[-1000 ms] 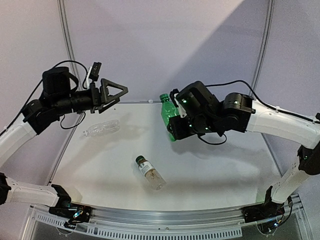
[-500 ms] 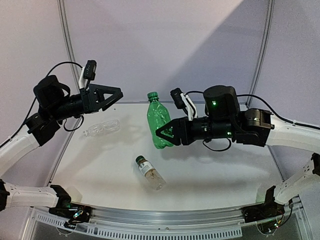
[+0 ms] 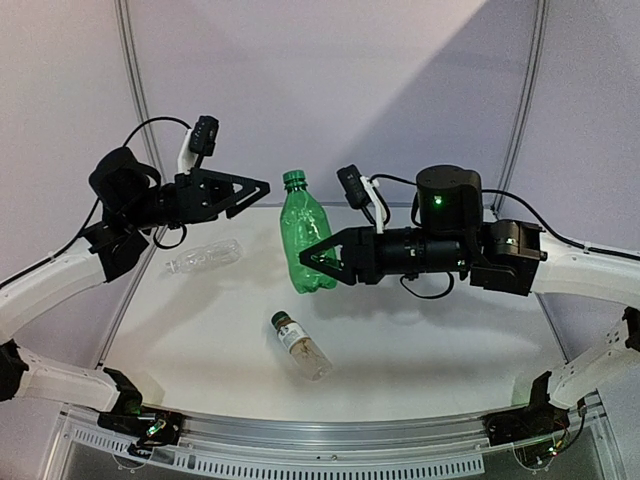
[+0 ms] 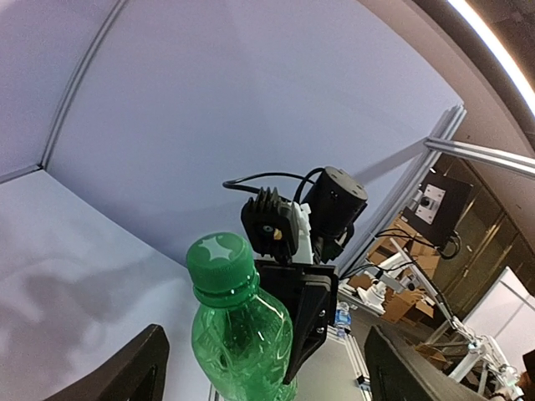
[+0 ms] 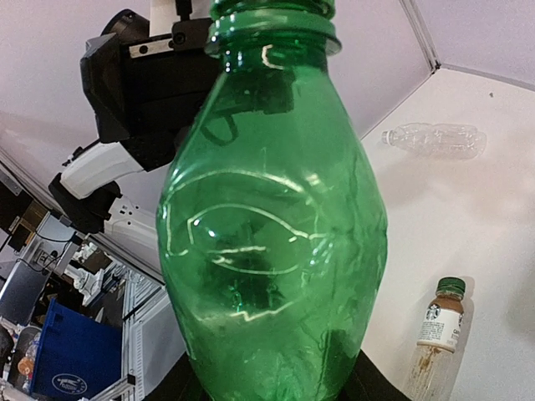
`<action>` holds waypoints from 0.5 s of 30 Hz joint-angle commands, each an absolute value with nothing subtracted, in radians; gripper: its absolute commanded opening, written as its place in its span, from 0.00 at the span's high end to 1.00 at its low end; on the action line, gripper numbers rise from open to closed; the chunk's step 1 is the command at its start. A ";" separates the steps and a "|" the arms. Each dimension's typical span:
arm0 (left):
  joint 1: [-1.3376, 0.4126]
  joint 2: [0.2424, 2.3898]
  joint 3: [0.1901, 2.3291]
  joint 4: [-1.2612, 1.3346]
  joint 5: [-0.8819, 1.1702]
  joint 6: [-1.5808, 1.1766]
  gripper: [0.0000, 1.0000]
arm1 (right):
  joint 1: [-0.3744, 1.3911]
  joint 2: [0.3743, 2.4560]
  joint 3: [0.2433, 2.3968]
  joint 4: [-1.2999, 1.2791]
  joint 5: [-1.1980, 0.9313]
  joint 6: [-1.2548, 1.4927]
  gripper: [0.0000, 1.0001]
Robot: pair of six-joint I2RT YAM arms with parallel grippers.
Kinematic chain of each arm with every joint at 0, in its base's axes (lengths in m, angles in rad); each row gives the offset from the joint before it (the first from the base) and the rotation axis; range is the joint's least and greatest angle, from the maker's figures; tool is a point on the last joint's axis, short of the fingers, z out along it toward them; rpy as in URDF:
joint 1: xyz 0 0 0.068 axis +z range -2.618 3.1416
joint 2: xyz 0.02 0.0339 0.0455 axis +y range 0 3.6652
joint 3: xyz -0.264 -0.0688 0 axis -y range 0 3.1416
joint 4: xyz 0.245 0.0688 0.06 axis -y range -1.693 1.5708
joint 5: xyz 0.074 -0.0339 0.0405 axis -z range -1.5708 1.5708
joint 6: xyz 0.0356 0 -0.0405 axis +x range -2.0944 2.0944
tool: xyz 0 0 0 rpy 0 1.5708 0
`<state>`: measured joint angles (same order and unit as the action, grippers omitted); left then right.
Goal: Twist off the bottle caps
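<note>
My right gripper [image 3: 318, 258] is shut on the lower body of the green bottle [image 3: 305, 240], holding it upright above the table. Its green cap [image 3: 293, 179] is on the neck. My left gripper [image 3: 258, 187] stands open just left of that cap. In the left wrist view the cap [image 4: 220, 257] sits ahead between the spread fingers [image 4: 138, 372], and they do not touch it. The green bottle [image 5: 276, 242] fills the right wrist view. A clear ribbed bottle [image 3: 205, 255] lies at the back left. A labelled bottle [image 3: 300, 348] with a dark green cap [image 3: 280, 320] lies on its side in the middle.
The white table [image 3: 440, 330] is bounded by grey walls with metal posts [image 3: 135, 90] at the back corners. Its metal front rail [image 3: 330, 435] carries both arm bases. Cables loop over both wrists.
The right arm has swung the green bottle leftward and stood it upright. The left gripper has moved right, up to the cap, and its fingers have narrowed a little.
</note>
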<state>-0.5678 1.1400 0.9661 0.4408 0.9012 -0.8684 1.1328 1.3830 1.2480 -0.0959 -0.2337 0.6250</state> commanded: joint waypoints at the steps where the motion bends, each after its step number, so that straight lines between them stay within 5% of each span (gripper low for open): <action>1: -0.561 1.191 0.990 0.555 0.967 -0.903 0.18 | 1.129 1.403 1.280 -0.081 -0.278 0.623 1.00; 10: -0.567 1.292 1.036 0.657 0.969 -0.950 0.29 | 1.129 1.433 1.315 -0.103 -0.315 0.605 1.00; 15: -0.574 1.324 1.061 0.664 0.989 -0.948 0.47 | 1.129 1.446 1.330 -0.119 -0.327 0.596 1.00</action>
<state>-0.5690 1.3033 1.0248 0.6170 0.9611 -0.9451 1.1320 1.4258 1.2949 -0.1059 -0.3035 0.6178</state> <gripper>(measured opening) 0.592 0.447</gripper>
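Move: The green bottle's cap, upright in the right hand's grip, is about 6 cm right of the left fingers, 3 cm ahead and a touch lower. The brown-drink bottle lies on the table some 39 cm below the left hand, 5 cm right and 6 cm back; the clear bottle lies 22 cm ahead, 23 cm left. From the right hand, the left gripper is about 9 cm left, 5 cm ahead, 7 cm up. The left hand slides forward and right, about 3 cm in all, towards the green bottle's cap, bringing its fingers to either side of the cap while they narrow from wide open to a little over half, not yet seen to pinch it. The right hand keeps its hold on the bottle and carries it roughly 1 cm left to meet them, turning slightly counter-clockwise. ##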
